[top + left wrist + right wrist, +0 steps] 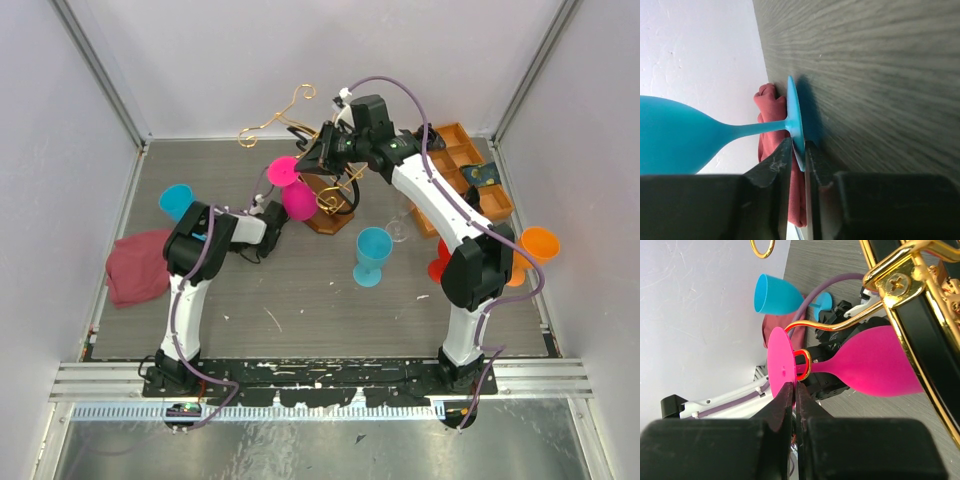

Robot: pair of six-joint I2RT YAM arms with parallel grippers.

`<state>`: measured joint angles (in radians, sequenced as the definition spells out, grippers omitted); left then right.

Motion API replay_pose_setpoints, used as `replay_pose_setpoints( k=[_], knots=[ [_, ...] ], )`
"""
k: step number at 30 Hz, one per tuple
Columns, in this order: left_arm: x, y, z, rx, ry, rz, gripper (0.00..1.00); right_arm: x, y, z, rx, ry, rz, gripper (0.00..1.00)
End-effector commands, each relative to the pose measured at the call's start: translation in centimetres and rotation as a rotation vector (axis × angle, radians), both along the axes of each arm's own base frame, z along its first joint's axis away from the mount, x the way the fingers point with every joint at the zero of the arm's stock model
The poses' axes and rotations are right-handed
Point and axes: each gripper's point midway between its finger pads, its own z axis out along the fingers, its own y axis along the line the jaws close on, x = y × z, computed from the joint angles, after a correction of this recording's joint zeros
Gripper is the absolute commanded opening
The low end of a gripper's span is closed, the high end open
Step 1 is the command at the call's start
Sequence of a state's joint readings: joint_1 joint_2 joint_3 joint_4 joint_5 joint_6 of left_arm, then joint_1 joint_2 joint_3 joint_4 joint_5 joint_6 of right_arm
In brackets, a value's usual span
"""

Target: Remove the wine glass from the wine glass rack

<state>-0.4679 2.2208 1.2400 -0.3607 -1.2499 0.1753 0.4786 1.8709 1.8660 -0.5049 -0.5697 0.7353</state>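
A pink wine glass [875, 362] hangs upside down on the wine glass rack [290, 120], a gold wire stand on a brown wooden base [325, 218]. Its stem passes through a gold loop [803, 364] at the end of one arm. My right gripper [795, 390] is shut on the rim of the pink foot [780, 360]; from above it sits at the rack's left side [308, 162]. My left gripper [799, 150] is slightly open around the foot's rim of a blue wine glass [675, 142] at the far left [175, 200], close to the table.
A dark red cloth [138, 265] lies left of the left arm. A second blue glass [372, 255] stands mid-table, with a clear glass [400, 228] behind it. Red [437, 265] and orange [540, 243] glasses are near the right arm. An orange-brown compartmented tray [465, 165] sits at back right.
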Motion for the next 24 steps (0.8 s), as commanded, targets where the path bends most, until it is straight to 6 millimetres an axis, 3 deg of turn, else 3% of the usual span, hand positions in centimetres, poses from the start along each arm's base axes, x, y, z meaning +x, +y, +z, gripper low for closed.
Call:
replay_pose_setpoints(
  k=[1, 11, 18, 24],
  knots=[
    [-1.8, -0.2, -2.8, -0.077, 0.007, 0.013, 0.27, 0.2, -1.2, 4.4, 0.021, -0.150, -0.019, 0.01],
    [-2.1, -0.3, -2.9, -0.099, -0.001, 0.018, 0.58, 0.8, -3.1, 5.0, -0.012, -0.180, -0.074, 0.01],
    [-2.3, -0.5, -3.0, -0.111, 0.020, 0.025, 0.72, 1.9, -1.6, 5.6, 0.026, -0.185, -0.005, 0.01],
    [-2.2, -0.5, -3.0, -0.103, 0.025, 0.029, 0.80, 1.1, -0.8, 6.0, 0.059, -0.192, 0.062, 0.01]
  ],
)
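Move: The left hand still has its tips at the near rim of a standing blue glass's foot, the glass's middle about 2 cm ahead, 3 cm left and 6 cm up, with the red cloth 12 cm left and 8 cm back. The right hand already pinches the foot of the pink glass hanging upside down; its middle is some 3 cm left, 1 cm ahead and 8 cm below, the rack some 8 cm ahead and 6 cm to the right, 12 cm below. Keeping its pinch on the pink glass's foot, the right hand first eases about 2 cm to its right, then lifts about 3 cm, drawing the foot up away from the rack's curled hook while edging a little forward and back left, with hardly any tilt. Meanwhile the left hand spreads its nearly shut fingers wide to free the standing blue glass's foot, backing off about 1 cm towards its base and then rising some 2 cm. ##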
